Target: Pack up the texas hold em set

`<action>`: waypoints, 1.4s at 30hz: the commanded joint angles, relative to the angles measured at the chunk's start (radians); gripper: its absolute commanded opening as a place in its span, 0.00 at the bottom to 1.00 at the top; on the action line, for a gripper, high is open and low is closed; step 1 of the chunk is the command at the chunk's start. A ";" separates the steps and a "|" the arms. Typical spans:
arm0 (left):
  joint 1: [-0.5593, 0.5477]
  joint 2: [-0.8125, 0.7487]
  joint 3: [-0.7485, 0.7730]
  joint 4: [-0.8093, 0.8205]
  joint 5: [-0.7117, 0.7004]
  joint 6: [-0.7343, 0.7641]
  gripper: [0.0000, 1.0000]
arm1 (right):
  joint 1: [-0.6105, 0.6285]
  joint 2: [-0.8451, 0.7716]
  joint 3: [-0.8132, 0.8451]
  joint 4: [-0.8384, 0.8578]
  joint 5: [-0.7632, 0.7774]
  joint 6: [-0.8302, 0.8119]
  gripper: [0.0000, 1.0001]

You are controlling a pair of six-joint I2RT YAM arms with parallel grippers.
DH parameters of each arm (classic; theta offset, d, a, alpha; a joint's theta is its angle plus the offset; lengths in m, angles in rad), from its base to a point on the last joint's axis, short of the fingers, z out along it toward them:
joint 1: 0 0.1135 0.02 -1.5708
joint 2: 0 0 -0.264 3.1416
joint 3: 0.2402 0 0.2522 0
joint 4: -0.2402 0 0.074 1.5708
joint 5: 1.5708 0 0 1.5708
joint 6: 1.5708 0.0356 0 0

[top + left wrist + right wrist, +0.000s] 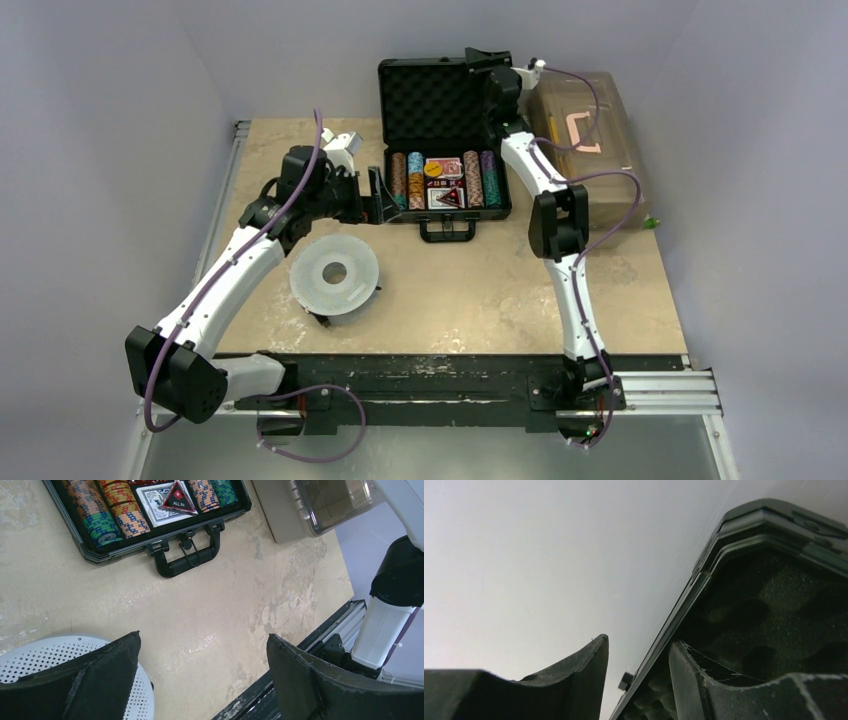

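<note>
The texas hold em set's black briefcase (450, 213) lies open at the back centre, its foam-lined lid (432, 100) upright. Rows of coloured chips (407, 180) and a red and a blue-and-white card deck (445, 195) fill the base, and the handle (447, 231) faces me. My right gripper (487, 62) is at the lid's top right corner. In the right wrist view its jaws (639, 641) straddle the lid's edge (684, 600), one finger behind and one against the foam, with a gap showing. My left gripper (375, 195) hovers wide open by the case's left side, holding nothing (202, 640).
A grey-white perforated disc (334, 273) lies on the table in front of the left arm, under its left finger (100, 680). A translucent brown toolbox (590, 140) stands right of the case, close behind the right arm. The table's black front rail (300, 655) is near.
</note>
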 commanded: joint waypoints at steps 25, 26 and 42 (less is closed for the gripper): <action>0.025 0.002 0.038 0.040 0.026 -0.011 0.93 | 0.001 0.004 0.069 0.069 0.128 0.025 0.00; 0.028 0.000 0.038 0.040 0.028 -0.012 0.93 | 0.001 -0.026 0.036 0.085 0.110 0.018 0.00; 0.076 -0.051 0.034 0.040 -0.003 -0.001 0.93 | 0.024 -0.546 -0.682 0.289 -0.020 -0.011 0.00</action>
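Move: The stretch of the open case's lid rim near its top right corner lies some 2 cm ahead of the right hand, 2 cm right and 2 cm below. The case body, holding chips and cards, is centred about 15 cm back, 9 cm left and 22 cm below; the plastic box stands roughly 23 cm right, 11 cm back and 17 cm lower. From the left hand, that rim is about 39 cm ahead, 22 cm right and slightly higher. The right hand eases onto the lid's top rim, closes to pinch it, then pulls it back about 8 cm. ##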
